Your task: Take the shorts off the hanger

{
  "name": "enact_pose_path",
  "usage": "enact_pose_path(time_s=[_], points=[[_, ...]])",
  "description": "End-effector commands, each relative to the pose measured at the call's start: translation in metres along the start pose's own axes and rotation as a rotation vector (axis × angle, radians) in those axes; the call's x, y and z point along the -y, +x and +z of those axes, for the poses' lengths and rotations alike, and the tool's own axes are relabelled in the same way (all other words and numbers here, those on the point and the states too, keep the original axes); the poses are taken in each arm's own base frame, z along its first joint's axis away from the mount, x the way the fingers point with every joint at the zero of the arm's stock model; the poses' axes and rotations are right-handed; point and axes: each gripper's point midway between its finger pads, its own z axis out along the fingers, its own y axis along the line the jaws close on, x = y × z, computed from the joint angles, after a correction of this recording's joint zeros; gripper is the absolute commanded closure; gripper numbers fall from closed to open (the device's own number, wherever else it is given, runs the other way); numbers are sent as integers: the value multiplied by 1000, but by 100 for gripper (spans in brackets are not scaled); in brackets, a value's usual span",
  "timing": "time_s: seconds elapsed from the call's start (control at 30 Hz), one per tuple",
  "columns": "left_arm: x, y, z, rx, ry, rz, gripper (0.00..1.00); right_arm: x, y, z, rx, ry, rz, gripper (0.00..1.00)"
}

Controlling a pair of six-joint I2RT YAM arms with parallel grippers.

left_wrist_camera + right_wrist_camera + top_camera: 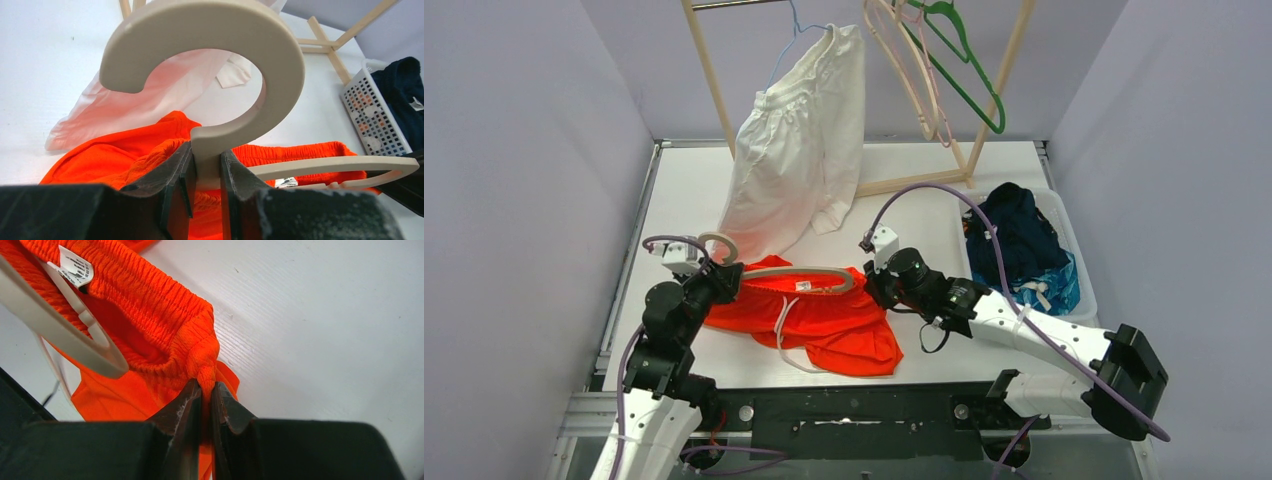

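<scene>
Bright orange shorts (824,330) lie on the white table (684,190), their waistband still round a beige hanger (796,272). My left gripper (724,282) is shut on the hanger's neck just below its big hook (210,60); the pads (182,165) press both sides of the neck. My right gripper (879,288) is shut on the right corner of the orange waistband (200,347). In the right wrist view the hanger's end (60,330) sits inside the waistband, left of that gripper (202,390). White shorts (799,150) hang from a pale blue hanger on the rack.
A wooden rack (984,110) stands at the back with bare pink and green hangers (944,60). A white basket (1074,240) at the right holds navy and blue shorts (1019,240). The white shorts' hem rests on the table behind the orange pair.
</scene>
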Motion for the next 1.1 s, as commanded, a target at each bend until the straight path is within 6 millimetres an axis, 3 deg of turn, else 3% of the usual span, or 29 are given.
enact_pose_path(time_s=[0.0,0.23,0.4,0.53,0.77,0.87,1.07], points=[[10,-48,-5,170,20,17,100,17,-6,0,12,74,-33,100],[13,-33,6,77,39,23,100,-13,-25,-5,25,-79,-2,93],[12,-29,8,59,37,22,100,-16,-34,-20,68,-101,4,67],[11,-28,9,60,33,24,100,-13,-42,-38,117,-95,17,53],[14,-26,11,45,53,24,100,-35,-73,-70,317,-240,37,30],[16,-25,10,43,63,24,100,-36,-78,-69,345,-243,52,19],[25,-23,11,32,115,24,100,-49,-69,-46,266,-282,23,12]])
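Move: My right hand already grips the right corner of the orange shorts' waistband. The bare right end of the hanger sits about 3 cm to its left and some 2 cm higher, level in reach; the shorts' middle lies about 14 cm left, 6 cm back and 6 cm lower. The white shorts' near hem is roughly 13 cm ahead and 8 cm left. From my left hand, on the hanger's neck, the gripped corner is about 25 cm right, 2 cm back and 5 cm below. I open my right fingers nearly wide and let go of the waistband corner, first easing a little back and left, then lifting away from the shorts about 8 cm up and 3 cm back, the hand tilting some 15 degrees with its left side rising. My left hand keeps its pinch on the hanger's neck and sinks a centimetre or two. ##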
